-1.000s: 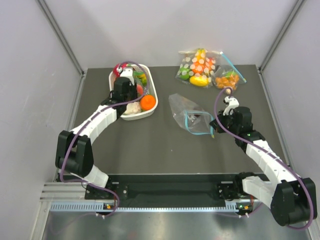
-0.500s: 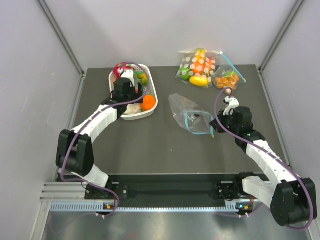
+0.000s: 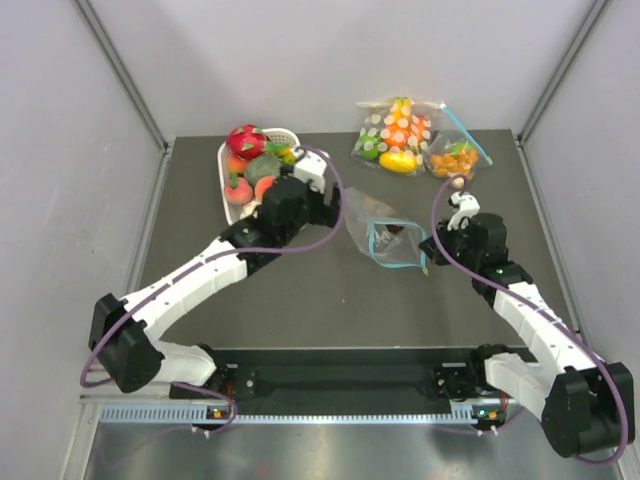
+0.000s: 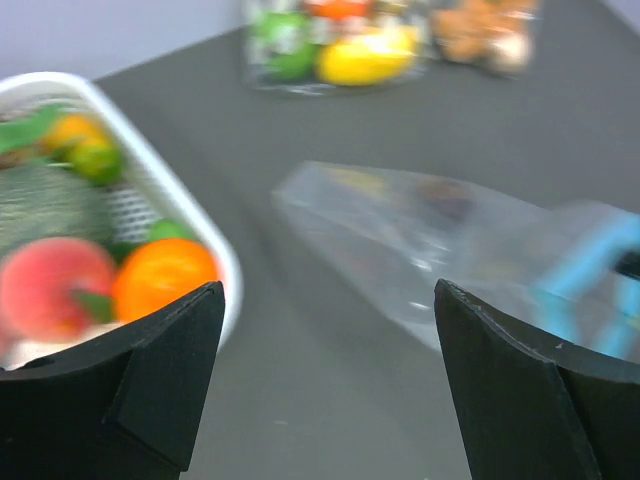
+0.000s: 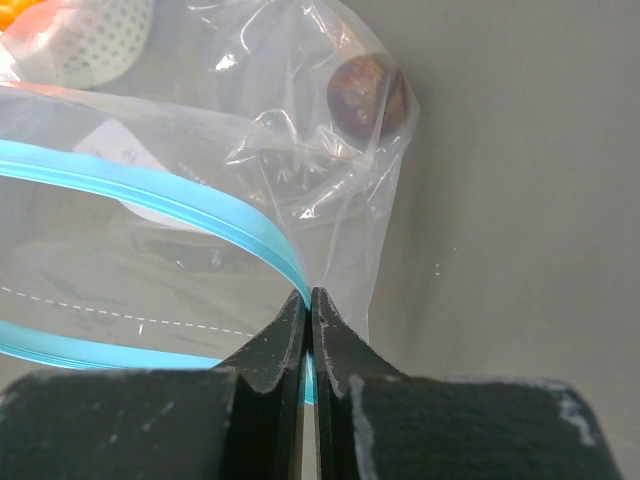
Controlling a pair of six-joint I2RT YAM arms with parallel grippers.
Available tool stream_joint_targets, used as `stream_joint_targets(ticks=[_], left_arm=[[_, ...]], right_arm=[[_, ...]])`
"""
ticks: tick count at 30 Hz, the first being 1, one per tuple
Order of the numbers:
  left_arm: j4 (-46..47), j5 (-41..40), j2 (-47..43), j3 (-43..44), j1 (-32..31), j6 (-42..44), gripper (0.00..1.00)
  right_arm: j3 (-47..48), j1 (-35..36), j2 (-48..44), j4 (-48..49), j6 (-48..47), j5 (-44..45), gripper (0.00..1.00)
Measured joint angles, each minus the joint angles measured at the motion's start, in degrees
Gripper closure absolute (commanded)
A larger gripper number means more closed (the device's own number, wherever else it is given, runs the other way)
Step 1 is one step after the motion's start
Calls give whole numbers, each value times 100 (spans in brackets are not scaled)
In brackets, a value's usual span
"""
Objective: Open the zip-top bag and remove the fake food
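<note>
The clear zip-top bag (image 3: 378,228) lies mid-table with its teal zip strip (image 5: 190,205) gaping apart. My right gripper (image 3: 429,257) is shut on that strip at the bag's right corner (image 5: 308,296). A dark round piece (image 5: 367,95) and a white tag (image 5: 120,145) show inside the bag. My left gripper (image 3: 328,207) hovers open and holds nothing, between the white basket (image 3: 224,160) and the bag (image 4: 450,250). Fake food lies in the basket: a pink-red dragon fruit (image 3: 245,140) and a peach (image 4: 55,290), beside an orange (image 4: 160,280).
A polka-dot clear bag of toy food (image 3: 395,135) and a small bag of orange pieces (image 3: 455,160) lie at the back right. Grey walls close in the mat on the left, right and rear.
My left arm has swung from over the basket rightward toward the bag, with its jaws opened wide. The basket's fruit is now uncovered. The right gripper has kept its hold.
</note>
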Motion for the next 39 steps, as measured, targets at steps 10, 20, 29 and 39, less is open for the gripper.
stream_joint_targets(ticks=[10, 20, 29, 39], left_arm=[[98, 225, 271, -240, -1462, -1016, 9], [590, 66, 896, -452, -1495, -1421, 20], [776, -269, 1351, -660, -1314, -1488, 100], [798, 105, 1351, -1327, -496, -1320, 100]], right_arm=[[83, 0, -2, 2, 13, -57, 100], [118, 46, -4, 42, 153, -216, 100], [188, 531, 280, 151, 262, -424, 76], [1008, 601, 138, 57, 175, -297, 35]])
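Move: The left hand, empty and wide open, is going for the near-left corner of the bag's blue zip rim, about 6 cm back, 11 cm to its right and 12 cm below. The orange in the basket lies roughly 10 cm ahead, 5 cm left and 20 cm below; the dark fruit inside the bag is some 7 cm ahead, 18 cm right and 24 cm below. From the right hand, shut on the rim's right end, that corner lies about 12 cm left, 2 cm back and level. Back, right and down goes the left hand, about 15 cm overall, to the bag's near-left rim corner; its open fingers shut and pinch the zip strip, then draw it some 7 cm left while sinking further and tipping down. The right hand, still gripping, shifts about 4 cm left, then opens, lets the rim go and rises roughly 6 cm clear. ##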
